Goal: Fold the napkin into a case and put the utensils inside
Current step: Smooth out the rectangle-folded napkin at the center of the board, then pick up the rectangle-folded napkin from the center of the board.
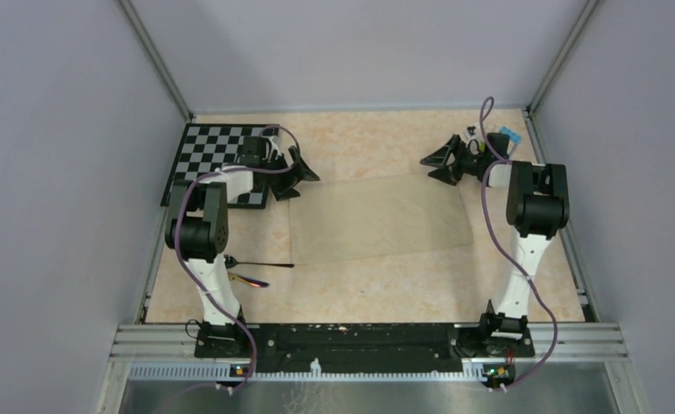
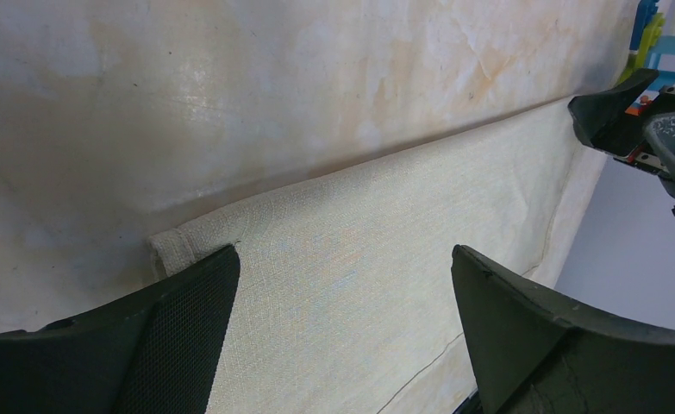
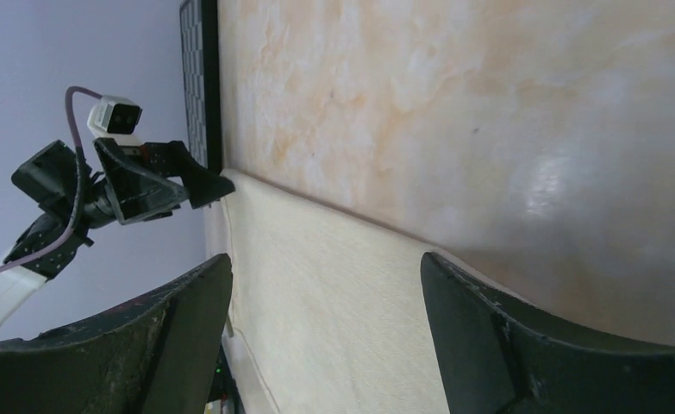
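Note:
The cream napkin (image 1: 377, 220) lies flat mid-table as a wide doubled rectangle with its folded edge on the far side; no narrow case is in view. My left gripper (image 1: 306, 187) hovers open at its far-left corner, with cloth (image 2: 359, 259) below the empty gap between its fingers (image 2: 344, 254). My right gripper (image 1: 428, 170) hovers open at the far-right corner, also empty (image 3: 325, 259) over the napkin (image 3: 316, 302). The utensils lie left of the napkin, near the left arm: a dark spoon (image 1: 265, 264) and a rainbow-tinted piece (image 1: 249, 280).
A black-and-white chequered board (image 1: 213, 155) lies at the far left, behind the left gripper. Small coloured toy bricks (image 1: 499, 135) sit at the far right, behind the right gripper. Grey walls close in the table on three sides.

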`<state>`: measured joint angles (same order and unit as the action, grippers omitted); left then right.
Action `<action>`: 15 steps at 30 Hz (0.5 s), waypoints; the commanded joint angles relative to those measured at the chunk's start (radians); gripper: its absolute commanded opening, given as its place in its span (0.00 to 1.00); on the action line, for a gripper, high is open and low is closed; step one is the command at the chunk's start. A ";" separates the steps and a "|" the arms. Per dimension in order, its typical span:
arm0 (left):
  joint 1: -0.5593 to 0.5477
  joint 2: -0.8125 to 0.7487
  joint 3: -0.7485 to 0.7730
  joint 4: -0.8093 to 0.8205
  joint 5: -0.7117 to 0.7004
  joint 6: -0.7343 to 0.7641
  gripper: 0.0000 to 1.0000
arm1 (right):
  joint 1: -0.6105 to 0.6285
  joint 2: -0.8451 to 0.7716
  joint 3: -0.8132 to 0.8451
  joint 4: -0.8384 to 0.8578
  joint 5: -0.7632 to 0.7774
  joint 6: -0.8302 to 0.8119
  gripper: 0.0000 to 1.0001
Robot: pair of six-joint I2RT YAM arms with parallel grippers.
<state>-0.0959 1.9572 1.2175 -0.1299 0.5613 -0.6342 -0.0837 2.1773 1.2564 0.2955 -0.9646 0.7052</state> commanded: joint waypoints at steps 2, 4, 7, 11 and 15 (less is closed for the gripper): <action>0.020 0.027 -0.016 -0.068 -0.104 0.056 0.99 | -0.037 0.011 0.144 -0.293 0.120 -0.283 0.80; 0.017 0.006 -0.003 -0.075 -0.067 0.057 0.99 | -0.025 -0.046 0.213 -0.474 0.221 -0.371 0.79; 0.011 -0.043 0.019 -0.078 0.014 0.066 0.99 | 0.021 -0.192 0.268 -0.672 0.426 -0.442 0.79; -0.002 -0.104 0.091 -0.168 0.092 0.134 0.99 | 0.135 -0.339 0.360 -1.034 0.923 -0.489 0.81; -0.022 -0.173 0.109 -0.192 0.115 0.209 0.99 | 0.154 -0.349 0.322 -1.231 1.025 -0.528 0.81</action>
<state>-0.1013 1.9106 1.2724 -0.2813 0.6262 -0.5304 0.0467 1.8938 1.5822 -0.6224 -0.2127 0.2672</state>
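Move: At the folded napkin's two far corners, both open hands are low, only a couple of centimetres above the cloth. The napkin's middle lies about 13 cm back and 13 cm left of the right hand; toy blocks stand some 16 cm to that hand's right and 4 cm farther out. From the left hand the napkin's middle is roughly 10 cm back and 20 cm right, the chessboard's middle about 21 cm left and 5 cm ahead. Sliding low along the napkin's far edge towards the toy blocks, the right hand goes some 4 cm right and 2 cm forward, then comes free and rises about 7 cm, drawing back 4 cm while its leftward-pointing fingers swing some 45 degrees to point down. The left hand stays at its corner, then lifts off about 2.5 cm, easing slightly back. Both grippers stay open. ##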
